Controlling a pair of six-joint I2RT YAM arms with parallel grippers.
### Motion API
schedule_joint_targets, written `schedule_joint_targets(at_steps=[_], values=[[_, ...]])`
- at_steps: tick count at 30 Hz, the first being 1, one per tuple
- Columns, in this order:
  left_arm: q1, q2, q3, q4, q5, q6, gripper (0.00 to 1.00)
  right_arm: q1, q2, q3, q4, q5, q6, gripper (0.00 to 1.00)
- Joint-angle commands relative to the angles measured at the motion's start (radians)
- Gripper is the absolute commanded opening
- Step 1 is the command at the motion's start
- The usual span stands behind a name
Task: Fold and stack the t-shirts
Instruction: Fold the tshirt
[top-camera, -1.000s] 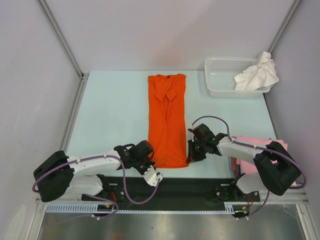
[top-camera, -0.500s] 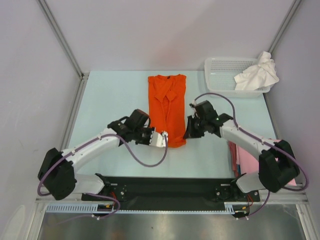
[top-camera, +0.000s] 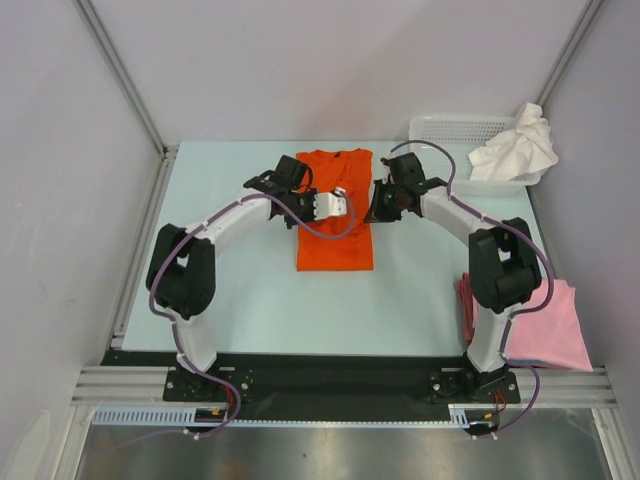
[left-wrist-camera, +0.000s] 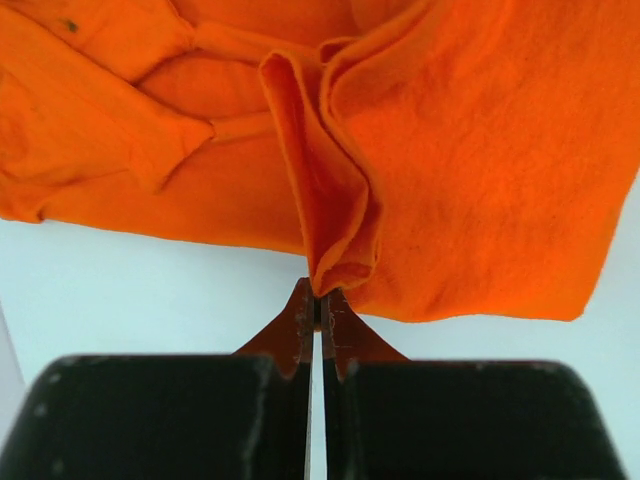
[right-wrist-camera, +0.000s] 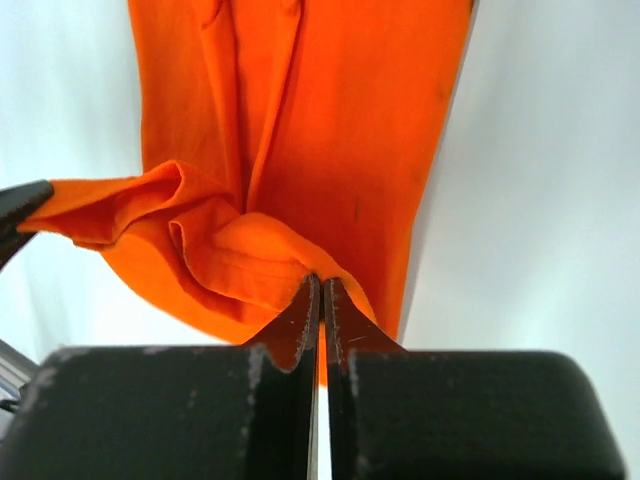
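Note:
The orange t-shirt lies in the middle of the table, its lower half lifted and carried back over the upper half. My left gripper is shut on a bunched corner of the hem, which shows close up as the left gripper pinching orange cloth. On the shirt's right edge my right gripper is also shut on the hem, a fold of fabric caught in the right gripper. A white t-shirt hangs over the basket's rim. Pale pink t-shirts lie at the table's right front.
The white lattice basket stands at the back right corner. Metal frame rails run along the table's left edge and front. Both arms stretch far out over the table.
Both grippers have carried the orange shirt's hem from the near edge of the table toward the collar, doubling the shirt over itself. Both stayed shut on the cloth.

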Motion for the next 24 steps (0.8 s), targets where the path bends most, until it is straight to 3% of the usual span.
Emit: schedule_joint_targets(at_steps=[1, 9, 12, 13, 16, 19, 21, 24], values=[[0.021, 0.036, 0.034, 0.026, 0.010, -0.021, 0.00, -0.018, 0.076, 0.078, 0.025, -0.033, -0.017, 0.00], [0.039, 0.154, 0.108, 0.102, -0.041, -0.071, 0.00, -0.046, 0.161, 0.139, 0.057, -0.035, 0.008, 0.00], [0.042, 0.174, 0.111, 0.109, -0.078, -0.076, 0.01, -0.058, 0.184, 0.145, 0.056, -0.006, 0.014, 0.15], [0.042, 0.186, 0.113, 0.131, -0.093, -0.082, 0.06, -0.066, 0.187, 0.142, 0.060, 0.004, 0.031, 0.29], [0.042, 0.217, 0.129, 0.167, -0.191, -0.175, 0.20, -0.101, 0.176, 0.145, 0.080, 0.034, 0.049, 0.41], [0.053, 0.245, 0.166, 0.151, -0.251, -0.261, 0.28, -0.112, 0.143, 0.170, 0.074, 0.056, 0.025, 0.46], [0.064, 0.242, 0.188, 0.155, -0.259, -0.313, 0.41, -0.114, 0.103, 0.170, 0.073, 0.079, 0.005, 0.46], [0.084, 0.242, 0.240, 0.152, -0.260, -0.428, 0.50, -0.103, 0.035, 0.118, 0.074, 0.103, -0.031, 0.45]])
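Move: Both grippers hold the hem corners of the orange t-shirt. The landing place for the left corner is about 5 cm ahead of the left hand and 9 cm below; the right corner's is about 4 cm ahead of the right hand, 1 cm to its right and 9 cm below. The near fold's middle lies some 12 cm back and 11 cm right of the left hand, the collar end's middle 18 cm ahead and 11 cm right. From the right hand, the white basket is roughly 17 cm ahead and 28 cm right. Carry the held hem on forward and down over the t-shirt with both grippers, then open both to about half and let the corners go. Bring the left gripper about 7 cm forward and 5 cm down, easing left as it turns some 25 degrees counter-clockwise; take the right one forward too, then, once opening, off to the right by about 5 cm, rising slightly. ##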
